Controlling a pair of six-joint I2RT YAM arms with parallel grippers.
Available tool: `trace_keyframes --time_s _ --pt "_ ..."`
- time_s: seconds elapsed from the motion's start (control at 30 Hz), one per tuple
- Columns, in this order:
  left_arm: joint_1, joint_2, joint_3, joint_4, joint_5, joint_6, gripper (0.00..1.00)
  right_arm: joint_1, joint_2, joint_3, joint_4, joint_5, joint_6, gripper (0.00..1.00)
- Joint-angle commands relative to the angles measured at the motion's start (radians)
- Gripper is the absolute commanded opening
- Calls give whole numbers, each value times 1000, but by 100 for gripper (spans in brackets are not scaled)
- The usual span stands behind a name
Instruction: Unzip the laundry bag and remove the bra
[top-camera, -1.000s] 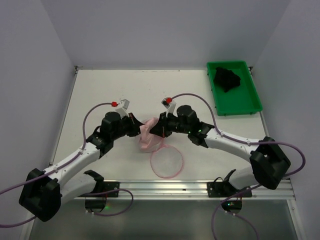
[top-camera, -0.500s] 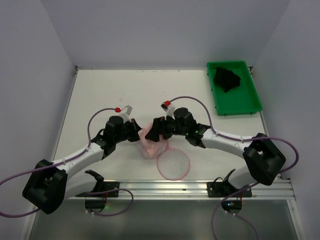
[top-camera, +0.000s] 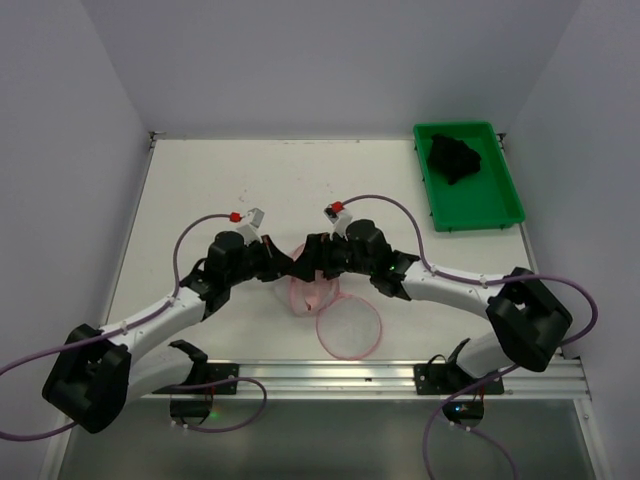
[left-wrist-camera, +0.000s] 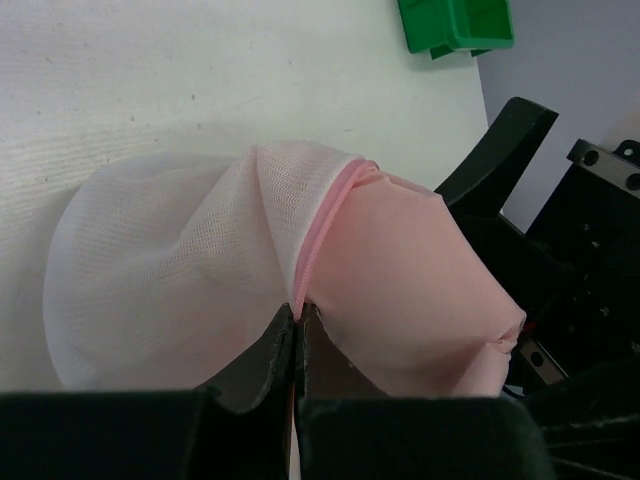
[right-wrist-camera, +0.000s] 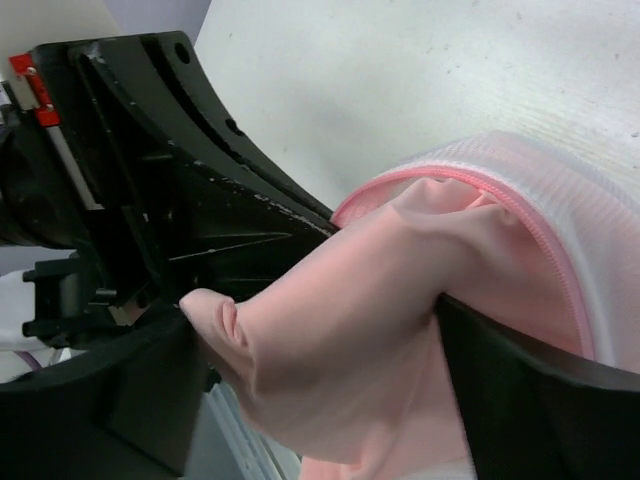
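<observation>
The laundry bag (top-camera: 308, 296) lies between my two grippers, its loose round half with the pink rim (top-camera: 348, 325) flat on the table in front. In the left wrist view its white mesh (left-wrist-camera: 160, 265) bulges left and the pink bra (left-wrist-camera: 405, 290) pushes out past the zip rim. My left gripper (left-wrist-camera: 298, 312) is shut on that pink zip rim. My right gripper (right-wrist-camera: 320, 335) faces it with jaws wide apart, and the bra (right-wrist-camera: 360, 310) fills the gap between them, coming out of the bag's mouth (right-wrist-camera: 520, 215).
A green tray (top-camera: 480, 215) holding a dark cloth (top-camera: 455, 158) stands at the back right. The two wrists (top-camera: 297, 262) nearly touch over the bag. A metal rail (top-camera: 330, 372) runs along the near table edge.
My right gripper has gone from shut to wide open. Both grippers moved slightly lower over the bag, and the loose round half shifted to the right.
</observation>
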Motion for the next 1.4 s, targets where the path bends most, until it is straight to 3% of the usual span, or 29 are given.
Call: trace_keyframes --time_s 0.0,0.07,0.1,0.2,0.37,0.57,0.87,1.17,1.37 --pt "1 -29 17 55 39 -20 0 7 8 34 35 71 35 82" --pt "1 -35 18 52 39 -17 0 5 -2 27 37 77 35 67" --pt "1 -41 18 43 32 -12 0 5 -12 18 40 77 35 50" --pt "1 -46 29 -20 -25 12 0 5 -83 12 8 79 15 23" --pt "2 -21 38 -96 -120 29 0 2 -236 38 -103 84 -71 0" --pt "7 34 66 -164 -192 44 0 -63 -428 135 -267 35 -152 0" --pt "25 108 98 -189 -196 55 0 -344 -517 309 -344 -361 -170 0" --pt "27 112 81 -176 -163 60 0 -548 -476 481 -483 109 -400 0" --pt "27 105 80 -175 -150 61 0 -784 -303 480 -438 358 -359 0"
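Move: The right hand, fingers wide open, is already at the mouth of the laundry bag, with the pink bra's middle some 2 cm back, 1 cm left and 3 cm below. The bag's middle is about 3 cm back, 1 cm left and 9 cm below; its open flap lies roughly 10 cm back, 8 cm right and 13 cm down, and the green bin about 32 cm ahead, 41 cm right and 12 cm lower. From the left hand the bra is around 6 cm right, 2 cm back, 1 cm below. The right fingers shut on the fold of pink bra between them and, keeping that pinch, draw it steeply up out of the bag by some 27 cm, swinging right about 28 cm and, late on, forward towards the green bin, while the wrist turns clockwise and the fingers tip upward. The left fingers stay shut on the bag's zipped rim, holding the bag back as that hand sinks about 5 cm and eases a little to the left. ##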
